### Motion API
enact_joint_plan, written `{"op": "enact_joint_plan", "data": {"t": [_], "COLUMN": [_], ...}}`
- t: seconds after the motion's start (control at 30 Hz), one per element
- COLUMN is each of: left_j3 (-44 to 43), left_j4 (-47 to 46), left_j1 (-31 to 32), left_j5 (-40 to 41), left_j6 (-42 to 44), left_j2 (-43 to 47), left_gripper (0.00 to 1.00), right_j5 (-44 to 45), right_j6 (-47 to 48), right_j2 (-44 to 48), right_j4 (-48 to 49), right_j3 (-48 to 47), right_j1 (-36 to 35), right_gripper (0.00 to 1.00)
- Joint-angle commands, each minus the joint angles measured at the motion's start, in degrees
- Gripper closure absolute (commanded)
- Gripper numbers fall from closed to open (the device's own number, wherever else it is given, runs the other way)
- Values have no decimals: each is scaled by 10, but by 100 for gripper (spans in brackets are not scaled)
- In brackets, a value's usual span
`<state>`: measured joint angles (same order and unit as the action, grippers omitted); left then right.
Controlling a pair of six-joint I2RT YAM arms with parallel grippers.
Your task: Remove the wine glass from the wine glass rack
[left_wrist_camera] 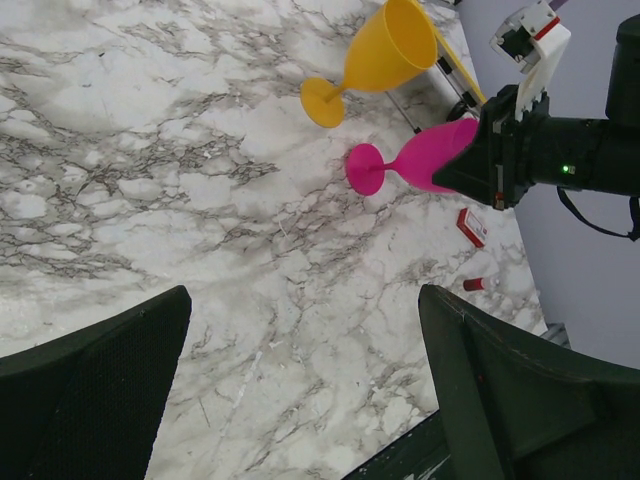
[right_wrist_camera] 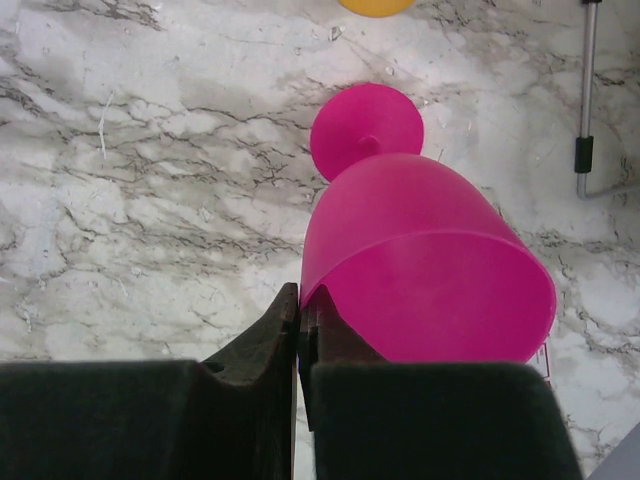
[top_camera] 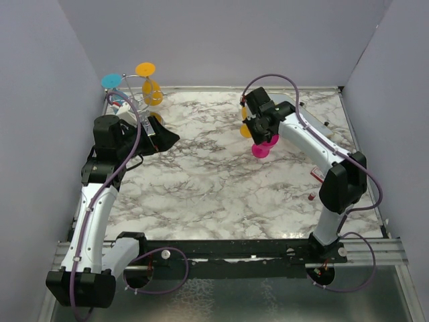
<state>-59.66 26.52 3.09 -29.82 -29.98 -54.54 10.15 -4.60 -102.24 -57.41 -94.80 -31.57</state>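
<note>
The wine glass rack (top_camera: 136,100), a thin silver wire stand, is in the far left corner, with a blue glass (top_camera: 111,81) and a yellow glass (top_camera: 151,90) hanging from it upside down. My left gripper (top_camera: 164,139) (left_wrist_camera: 305,300) is open just right of the rack, with only marble between its fingers. My right gripper (top_camera: 263,131) (right_wrist_camera: 302,300) is shut on the rim of a pink wine glass (top_camera: 261,149) (right_wrist_camera: 430,270) (left_wrist_camera: 420,160) at the table's far middle. The glass is tilted, foot toward the marble; I cannot tell if it touches.
A second yellow glass (left_wrist_camera: 380,55) stands close beside the pink one. A small red-and-white box (left_wrist_camera: 470,226) and a small red piece (left_wrist_camera: 475,285) lie on the marble table (top_camera: 214,188) near the right arm. A metal rod (right_wrist_camera: 588,90) lies by the far edge. Walls close in on three sides.
</note>
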Motion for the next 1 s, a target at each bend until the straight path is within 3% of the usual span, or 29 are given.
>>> {"op": "enact_joint_plan", "data": {"t": [0.0, 0.27, 0.5, 0.97], "left_j3": [-13, -19, -20, -23], "left_j4": [6, 6, 8, 13], "left_j1": [5, 5, 5, 5], "left_j5": [16, 17, 16, 17], "left_j6": [10, 10, 9, -5], "left_j2": [7, 4, 5, 15], "left_gripper": [1, 1, 1, 1], "right_j5": [11, 15, 6, -36], "right_j6": [8, 10, 9, 21], "right_j2": [-25, -55, -59, 31], "right_j4": [0, -3, 0, 58], "right_j3": [-39, -59, -70, -49], "right_j1": [-3, -3, -3, -3], "right_gripper": [98, 94, 77, 58]}}
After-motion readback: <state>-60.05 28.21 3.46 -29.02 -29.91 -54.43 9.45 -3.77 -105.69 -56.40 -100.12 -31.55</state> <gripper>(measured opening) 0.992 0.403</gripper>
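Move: The right hand still pinches the pink wine glass by its rim. The spot where it is to stand lies about 5 cm ahead of this hand, 1 cm to its right and some 15 cm below. The standing yellow wine glass is roughly 13 cm ahead and 1 cm left; the slanted board is about 18 cm ahead and 14 cm right. From the left hand, that spot is some 11 cm ahead, 22 cm right and 29 cm below. Its fingertips still pinching the rim, the right hand carries the pink wine glass about 2 cm forward and 1 cm left, towards the yellow one, easing slightly down. As it slows, the fingers open to a bit under half and let go of the rim; the hand then starts to rise, about 1.5 cm, with the rim still between the parted tips. ##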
